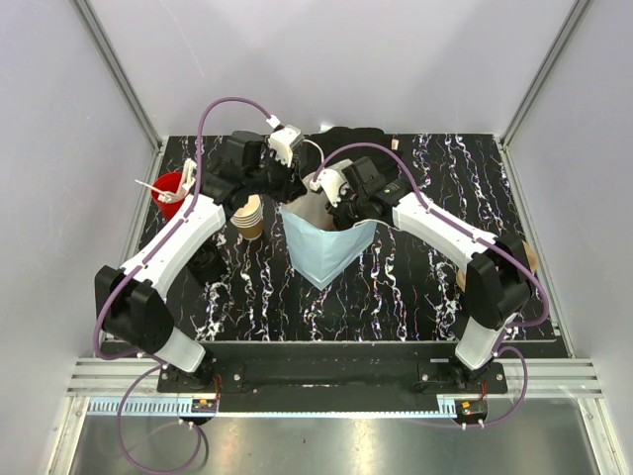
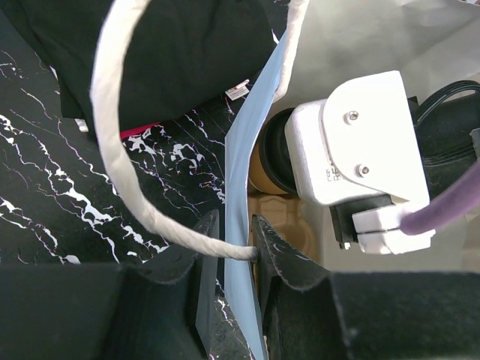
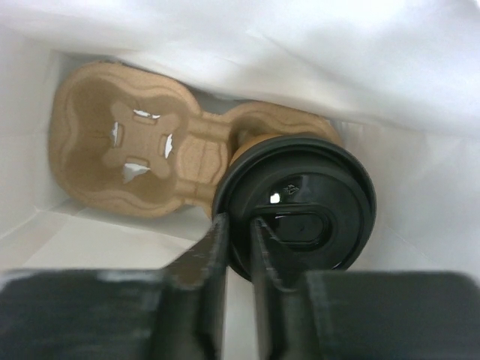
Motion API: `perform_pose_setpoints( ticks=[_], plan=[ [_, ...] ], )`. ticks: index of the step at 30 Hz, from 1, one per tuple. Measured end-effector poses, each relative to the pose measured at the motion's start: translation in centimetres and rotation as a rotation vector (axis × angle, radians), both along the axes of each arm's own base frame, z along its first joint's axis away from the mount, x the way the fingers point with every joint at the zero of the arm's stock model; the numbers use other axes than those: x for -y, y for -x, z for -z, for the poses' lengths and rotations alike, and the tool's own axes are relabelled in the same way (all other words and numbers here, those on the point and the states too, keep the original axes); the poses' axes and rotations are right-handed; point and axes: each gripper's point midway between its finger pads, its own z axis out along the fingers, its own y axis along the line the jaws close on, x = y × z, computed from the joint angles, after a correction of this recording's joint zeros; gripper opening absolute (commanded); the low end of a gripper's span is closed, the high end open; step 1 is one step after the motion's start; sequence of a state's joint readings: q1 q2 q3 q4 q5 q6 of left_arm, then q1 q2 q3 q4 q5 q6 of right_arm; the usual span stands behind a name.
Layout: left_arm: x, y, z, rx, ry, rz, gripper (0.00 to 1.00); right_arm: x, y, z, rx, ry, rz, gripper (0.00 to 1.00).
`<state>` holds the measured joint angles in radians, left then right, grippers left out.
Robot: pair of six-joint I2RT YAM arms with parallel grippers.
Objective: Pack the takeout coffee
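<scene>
The takeout coffee (image 3: 307, 195), a tan cup under a black lid, stands in the right well of a brown pulp carrier (image 3: 127, 150) at the bottom of a pale blue paper bag (image 1: 321, 252). My right gripper (image 3: 240, 225) reaches down into the bag. Its two fingers straddle the lid's near-left rim, one outside and one on top, slightly parted. My left gripper (image 2: 236, 225) straddles the bag's blue wall (image 2: 244, 172) at the rim, beside the white rope handle (image 2: 105, 150). The cup (image 2: 270, 165) also shows past that wall.
A nested stack of tan cups (image 1: 250, 216) stands left of the bag, with a red cup of straws (image 1: 170, 188) at the far left edge. Dark cloth (image 1: 351, 137) lies behind the bag. The carrier's left well (image 3: 135, 146) holds nothing.
</scene>
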<state>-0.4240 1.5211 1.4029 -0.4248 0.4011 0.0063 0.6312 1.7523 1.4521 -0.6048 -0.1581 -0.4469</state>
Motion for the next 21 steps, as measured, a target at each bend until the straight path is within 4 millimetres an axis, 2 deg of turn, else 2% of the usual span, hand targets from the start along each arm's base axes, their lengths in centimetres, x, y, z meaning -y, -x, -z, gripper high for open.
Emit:
perform_pose_setpoints(
  ticks=[8, 15, 21],
  plan=[
    [0.0, 0.0, 0.0, 0.0, 0.0, 0.0, 0.27, 0.08, -0.34, -0.12, 0.013, 0.001, 0.006, 0.28],
    [0.0, 0.0, 0.0, 0.0, 0.0, 0.0, 0.27, 0.02, -0.38, -0.16, 0.015, -0.002, 0.006, 0.42],
    [0.0, -0.01, -0.01, 0.0, 0.0, 0.0, 0.27, 0.02, -0.44, -0.18, 0.017, -0.002, 0.007, 0.6]
  ],
)
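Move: The coffee cup with the black lid stands crookedly in one well of the carrier inside the bag. Its middle is about 3 cm ahead of the right hand, 1 cm to its right and 5 cm below, with the fingertips at the lid's near-left rim. The carrier's empty well lies some 4 cm back, 6 cm left and 9 cm below that hand. From the left hand the cup is about 1 cm ahead, 11 cm right and 16 cm below. At the lid's rim the right hand's fingers, barely apart, spread to about half open, one finger staying over the lid and seeming to push its edge forward and right while the other swings clear. The hand itself practically stays put, easing under half a centimetre forward with no real turn; the left hand keeps its hold on the bag's rim. ##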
